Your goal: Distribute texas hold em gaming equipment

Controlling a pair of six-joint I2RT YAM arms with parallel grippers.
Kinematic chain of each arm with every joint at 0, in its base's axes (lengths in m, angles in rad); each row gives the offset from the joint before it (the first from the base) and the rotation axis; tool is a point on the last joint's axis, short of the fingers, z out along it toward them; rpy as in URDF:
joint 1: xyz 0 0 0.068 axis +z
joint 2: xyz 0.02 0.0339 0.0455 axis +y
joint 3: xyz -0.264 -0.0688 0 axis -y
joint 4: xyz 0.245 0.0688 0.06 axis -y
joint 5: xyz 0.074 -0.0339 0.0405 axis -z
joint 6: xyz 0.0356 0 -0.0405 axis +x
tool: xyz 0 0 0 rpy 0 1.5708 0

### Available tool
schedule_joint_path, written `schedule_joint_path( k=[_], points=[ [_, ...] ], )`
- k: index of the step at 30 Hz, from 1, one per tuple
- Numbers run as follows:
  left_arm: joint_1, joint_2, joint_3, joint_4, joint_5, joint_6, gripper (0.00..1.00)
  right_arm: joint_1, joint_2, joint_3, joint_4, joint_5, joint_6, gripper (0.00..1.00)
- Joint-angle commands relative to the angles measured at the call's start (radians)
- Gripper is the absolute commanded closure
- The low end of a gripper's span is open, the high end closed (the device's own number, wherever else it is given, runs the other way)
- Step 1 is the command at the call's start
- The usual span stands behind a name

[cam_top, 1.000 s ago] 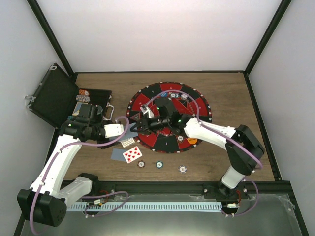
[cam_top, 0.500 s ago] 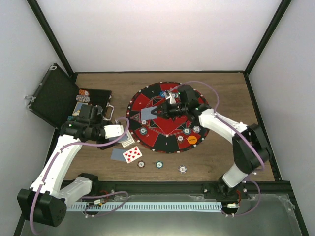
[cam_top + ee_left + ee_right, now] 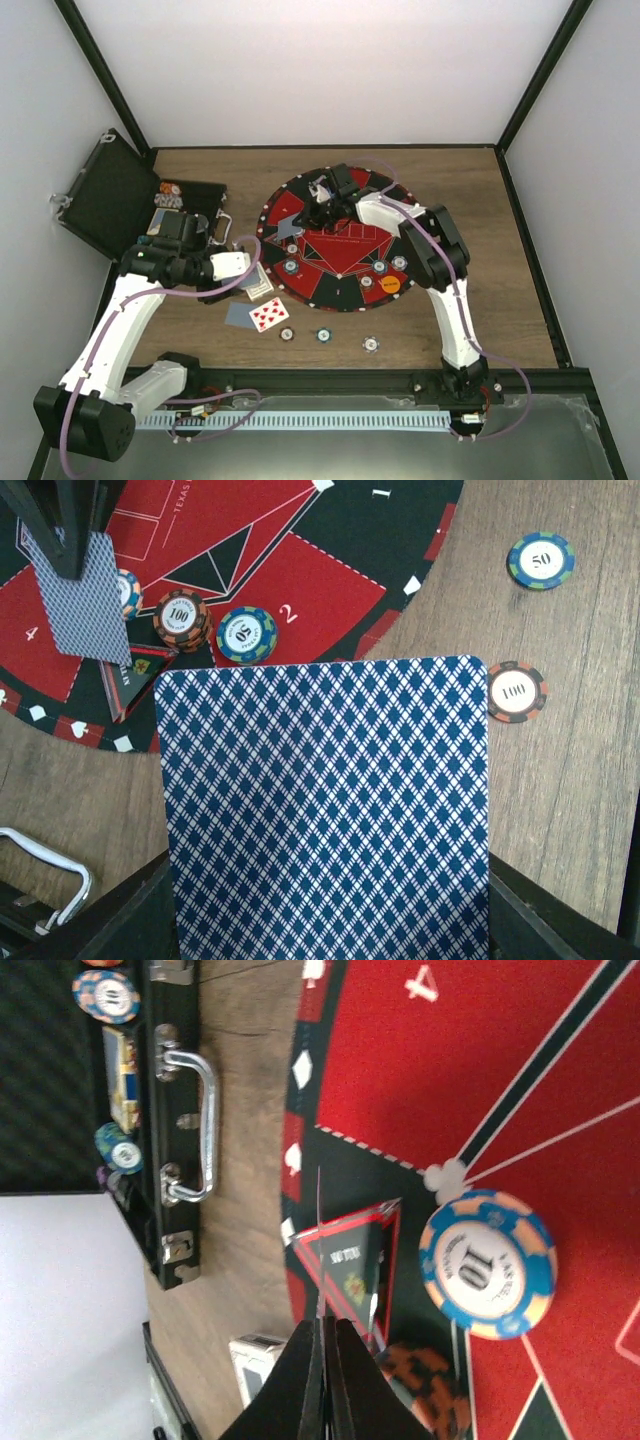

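Note:
My left gripper (image 3: 255,278) (image 3: 325,920) hovers off the mat's near-left edge, shut on a card with a blue diamond back (image 3: 325,810); I cannot tell whether more cards lie under it. My right gripper (image 3: 300,218) (image 3: 325,1335) is shut on a single card (image 3: 85,595), seen edge-on in its own view, above the left side of the mat (image 3: 345,238). Poker chips (image 3: 182,618) (image 3: 246,635) (image 3: 487,1263) lie on the mat under it. On the wood are three chips (image 3: 323,335), a face-up red-pipped card (image 3: 268,313) and a face-down card (image 3: 240,315).
The open black case (image 3: 115,195), with chips and cards in its tray (image 3: 185,200), stands at the left; its metal handle (image 3: 190,1125) faces the mat. A clear triangular marker (image 3: 355,1260) lies on the mat's left rim. More chips (image 3: 390,284) sit on the mat's near side.
The right arm has swung from the mat's near-left part up to its far-left part, carrying its card. The left arm and its card have not moved.

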Motion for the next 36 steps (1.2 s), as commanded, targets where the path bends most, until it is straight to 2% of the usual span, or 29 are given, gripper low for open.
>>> schedule_joint_path(
  k=[1,4,7,9,13,15,19,24,26,30,36],
  points=[
    [0.000,-0.008,0.030,-0.007,0.034,-0.005,0.96,0.024,0.074,0.146,-0.104,0.018,-0.055,0.99],
    [0.000,-0.006,0.031,-0.012,0.035,-0.007,0.96,0.029,0.123,0.228,-0.179,0.034,-0.088,0.99],
    [0.000,-0.005,0.037,-0.012,0.041,-0.009,0.96,0.030,0.124,0.240,-0.203,0.069,-0.108,0.98],
    [0.000,-0.002,0.043,-0.014,0.045,-0.012,0.96,0.030,0.124,0.248,-0.231,0.090,-0.126,0.94],
    [0.000,0.005,0.052,-0.016,0.049,-0.013,0.96,0.030,0.114,0.251,-0.274,0.127,-0.152,0.70],
    [0.000,0.011,0.057,-0.016,0.053,-0.014,0.96,0.031,0.093,0.250,-0.293,0.146,-0.166,0.54],
    [0.000,0.028,0.074,-0.015,0.062,-0.016,0.96,0.034,0.007,0.227,-0.311,0.181,-0.187,0.39],
    [0.000,0.028,0.077,-0.009,0.061,-0.019,0.96,0.055,-0.146,0.132,-0.262,0.196,-0.172,0.20],
    [0.000,0.028,0.079,-0.007,0.058,-0.020,0.96,0.078,-0.199,0.105,-0.254,0.196,-0.168,0.15],
    [0.000,0.026,0.086,-0.008,0.058,-0.024,0.96,0.136,-0.323,-0.025,-0.171,0.164,-0.130,0.10],
    [0.000,0.032,0.082,-0.003,0.062,-0.024,0.96,0.205,-0.504,-0.332,0.089,0.025,0.012,0.06]
  ],
)
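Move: The right gripper already pinches a face-down card. The card's resting place on the mat's left rim lies about 6 cm left of this hand, 2 cm back and some 7 cm below. Beside that place, the orange-and-blue 10 chip is about 2 cm left of the hand and 1 cm back, the brown 100 stack 3 cm left and 6 cm back. From the left gripper, which holds the deck, the place is about 18 cm ahead and 10 cm right, well below. Lower the right gripper about 3 cm, easing a little left and forward, then drawing back to the right as you tip the fingers some 10 degrees further down and open them to let the card go beside the 10 chip. With the fingers wide open, lift about 15 cm and pull back some 11 cm towards the deck. Keep the left gripper's hold on the deck, raising it slightly. ##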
